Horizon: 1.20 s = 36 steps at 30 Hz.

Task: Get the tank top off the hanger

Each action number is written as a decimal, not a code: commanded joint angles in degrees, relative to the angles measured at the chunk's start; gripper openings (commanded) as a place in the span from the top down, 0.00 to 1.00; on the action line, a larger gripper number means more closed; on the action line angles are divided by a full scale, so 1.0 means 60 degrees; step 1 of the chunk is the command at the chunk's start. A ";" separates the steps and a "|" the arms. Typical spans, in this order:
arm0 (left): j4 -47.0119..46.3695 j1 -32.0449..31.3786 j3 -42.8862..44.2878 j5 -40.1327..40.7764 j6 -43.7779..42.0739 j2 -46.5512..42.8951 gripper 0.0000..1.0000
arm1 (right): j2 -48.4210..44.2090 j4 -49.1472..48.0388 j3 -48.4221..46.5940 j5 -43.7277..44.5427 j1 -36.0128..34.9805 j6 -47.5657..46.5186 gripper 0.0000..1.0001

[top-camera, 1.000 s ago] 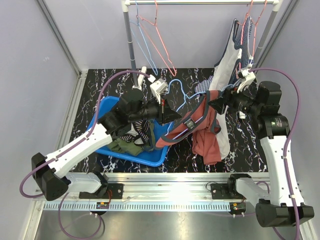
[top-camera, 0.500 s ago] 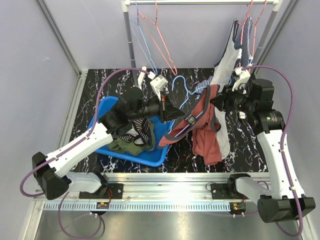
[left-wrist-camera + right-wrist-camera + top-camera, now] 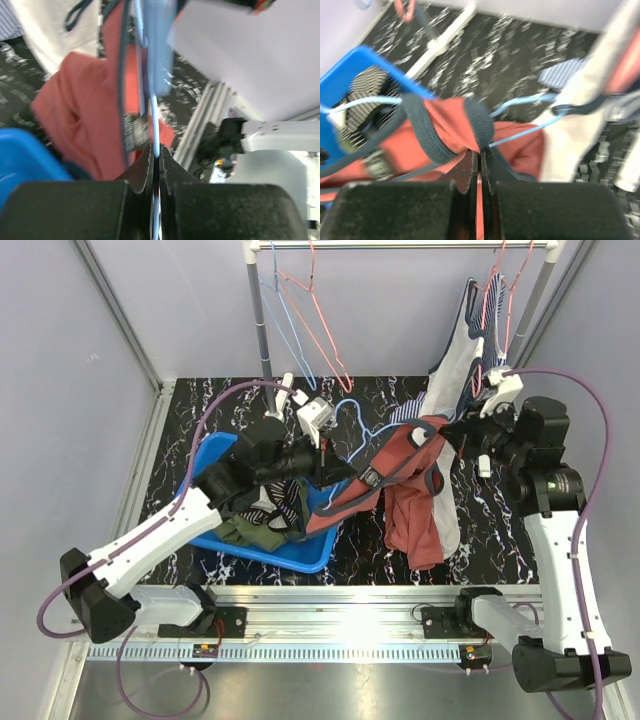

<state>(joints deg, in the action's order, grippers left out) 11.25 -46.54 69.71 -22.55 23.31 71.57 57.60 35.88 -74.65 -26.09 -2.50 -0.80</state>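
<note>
The red tank top (image 3: 412, 495) with dark grey trim hangs stretched between my two grippers over the black marbled table. It is threaded on a light blue wire hanger (image 3: 356, 412). My left gripper (image 3: 333, 468) is shut on the blue hanger wire (image 3: 154, 120), beside the tank top (image 3: 82, 110). My right gripper (image 3: 452, 433) is shut on the tank top's trimmed strap (image 3: 477, 122), holding it up to the right. The hanger wire (image 3: 520, 135) runs behind the strap in the right wrist view.
A blue bin (image 3: 315, 552) with striped and olive clothes sits under the left arm. A clothes rail at the back holds empty red and blue hangers (image 3: 320, 320) and a white garment (image 3: 455, 355) at the right. Grey walls enclose the table.
My right gripper has pulled the strap up and to the right, stretching the tank top. My left gripper has drawn the hanger slightly left toward the bin.
</note>
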 commanded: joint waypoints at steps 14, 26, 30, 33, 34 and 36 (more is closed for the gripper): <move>0.1860 0.0931 -0.0794 -0.0990 -0.3474 -0.2657 1.00 | 0.0243 -0.0091 0.0094 0.3077 0.1807 0.0440 1.00; 0.3968 0.0931 0.0567 -0.1677 -0.4456 -0.0592 1.00 | -0.0489 -0.2053 0.0078 -0.1287 0.1838 0.1744 1.00; 0.4161 0.0931 0.0964 -0.1984 -0.4646 -0.0181 1.00 | -0.0490 -0.2115 0.0284 -0.1223 0.1823 0.2404 1.00; 0.4146 0.0931 0.0950 -0.1838 -0.4793 -0.0341 1.00 | -0.0299 -0.1544 0.0108 0.1309 0.1823 0.1850 1.00; 0.4190 0.0931 0.0935 -0.1853 -0.4895 -0.0429 1.00 | -0.0154 -0.1382 0.0050 0.2389 0.1838 0.1760 1.00; 0.4234 0.0931 0.0775 -0.1765 -0.5100 -0.0678 1.00 | -0.0007 -0.0929 -0.0038 0.3143 0.1853 0.1496 1.00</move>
<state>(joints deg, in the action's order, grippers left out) 30.89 -41.28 73.54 -31.75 -4.64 70.43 56.25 31.27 -72.42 -24.43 7.46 10.63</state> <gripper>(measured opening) 0.023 0.021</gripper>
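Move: The left hand still holds the blue hanger by one end, with the rust tank top's middle about 7 cm to its right and a few cm below. The blue bin's middle lies some 18 cm to its left and 22 cm down. The right hand already pinches the top's far strap edge, with the garment's middle roughly 11 cm to its left and 8 cm back. The white hanging top is about 8 cm ahead and 4 cm right of the right hand. Apart go the two hands: the right, keeping its pinch on the tank top's strap edge, pulls right about 5 cm while dipping, eases back left and up, then draws right and down again, turning clockwise. The left keeps the hanger and draws it left some 6 cm, first back and up, then sinks about 5 cm towards the bin, easing slightly right and forward while its fingers tip down some 15 degrees. ##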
